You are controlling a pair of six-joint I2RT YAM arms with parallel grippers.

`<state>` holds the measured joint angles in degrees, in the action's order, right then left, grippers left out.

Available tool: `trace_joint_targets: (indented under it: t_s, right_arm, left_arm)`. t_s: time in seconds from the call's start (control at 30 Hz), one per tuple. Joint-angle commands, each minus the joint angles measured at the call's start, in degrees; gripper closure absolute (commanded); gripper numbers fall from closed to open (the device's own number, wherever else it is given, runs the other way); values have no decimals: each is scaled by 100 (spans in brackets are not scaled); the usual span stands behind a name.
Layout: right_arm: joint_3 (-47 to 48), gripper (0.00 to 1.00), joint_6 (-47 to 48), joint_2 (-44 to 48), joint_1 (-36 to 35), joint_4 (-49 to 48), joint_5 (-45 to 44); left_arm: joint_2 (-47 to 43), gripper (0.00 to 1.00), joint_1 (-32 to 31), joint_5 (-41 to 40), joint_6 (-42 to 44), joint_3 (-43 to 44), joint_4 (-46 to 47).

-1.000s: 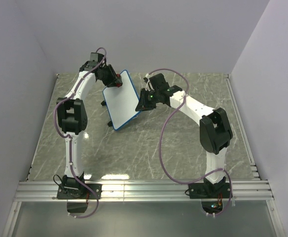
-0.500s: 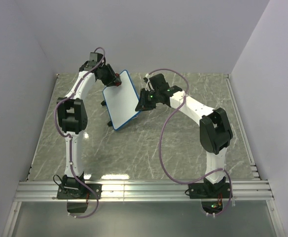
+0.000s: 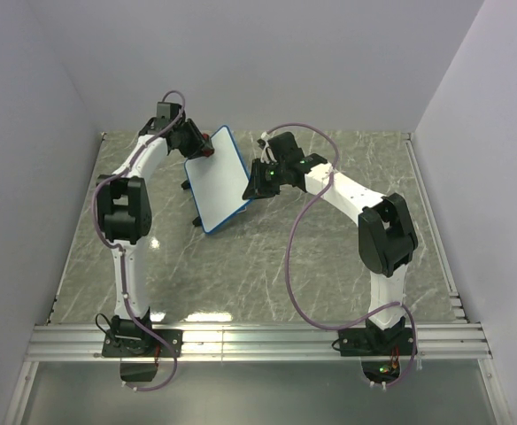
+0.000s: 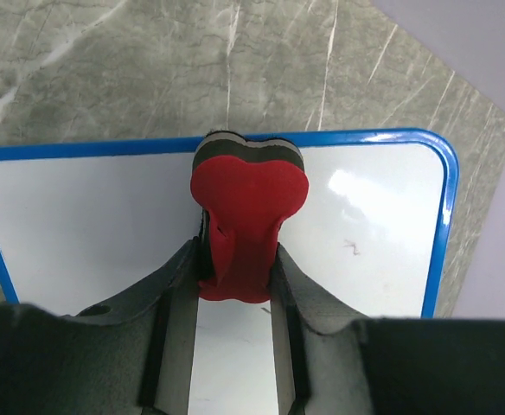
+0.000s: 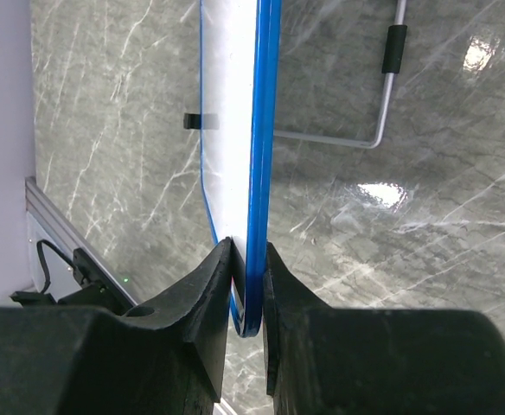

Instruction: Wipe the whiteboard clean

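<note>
The whiteboard [image 3: 219, 180], white with a blue rim, stands tilted at the back middle of the table. My right gripper [image 3: 252, 188] is shut on its right edge; in the right wrist view the blue rim [image 5: 261, 130] runs between the jaws of that gripper [image 5: 248, 290]. My left gripper [image 3: 207, 147] is shut on a red-and-black eraser [image 4: 247, 207], pressed against the board's top edge. In the left wrist view the board face [image 4: 79, 225] looks white, with a faint small mark [image 4: 352, 248] at the right. The left gripper [image 4: 235, 277] squeezes the eraser's red part.
The board's wire stand [image 5: 369, 130] with a black foot [image 5: 394, 47] rests on the grey marble table [image 3: 267, 266]. Purple walls close in the back and sides. An aluminium rail [image 3: 258, 341] runs along the near edge by the arm bases.
The left arm has shifted slightly left and to the front, carrying the eraser along the board's top edge. The right arm and the board have not moved.
</note>
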<state>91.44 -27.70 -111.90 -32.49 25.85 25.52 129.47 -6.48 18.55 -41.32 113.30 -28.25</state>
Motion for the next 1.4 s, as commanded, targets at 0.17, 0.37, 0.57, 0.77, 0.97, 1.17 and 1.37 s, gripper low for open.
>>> trace_joint_targets:
  t_s: [0.17,0.37,0.57,0.77,0.97,1.17,1.37]
  right_arm:
    - [-135,100,274,-377,-258,457,50]
    - [-196,100,274,-281,-267,413,32]
    - [-346,100,292,-61,-267,386,-29]
    - [-337,100,283,98,-267,386,-73]
    - [-179,73,204,142,-258,351,-82]
    - [67,50,99,177,-258,342,-108]
    - [322,25,28,431,-258,386,-205]
  left_arm:
    - [-527,100,-740,606,133,-896,301]
    - [-528,100,-925,607,98,-756,-40]
    - [-765,100,-785,-34,54,-433,-566]
    - [-1432,100,-215,-614,53,-317,-1033]
    - [-2135,100,243,-1046,300,-833,-1358]
    - [-2804,100,577,-1134,396,-1783,-1350]
    - [-3296,100,752,-1414,441,-2828,-1324]
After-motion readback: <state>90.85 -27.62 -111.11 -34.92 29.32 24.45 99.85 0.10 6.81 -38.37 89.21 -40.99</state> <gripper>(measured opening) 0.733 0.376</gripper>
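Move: The left hand holds the red eraser on the whiteboard near the middle of its far edge; a faint leftover mark lies about 4 cm to its right and 1 cm back. From that hand the board's middle is some 10 cm back and 3 cm right, its raised far corner roughly 5 cm ahead and 6 cm right. The right hand grips the board's raised edge beside the near corner, 2 cm back of it; that mark lies about 13 cm ahead and 7 cm left. Eraser still against the whiteboard, the left hand draws it right and back about 5 cm, then takes it off the surface, swinging left some 14 cm while rising and pulling back, sinking a little at the end, grip kept. Late on, the right fingers open wide and let go of the board's edge, that hand easing back a couple of centimetres. ##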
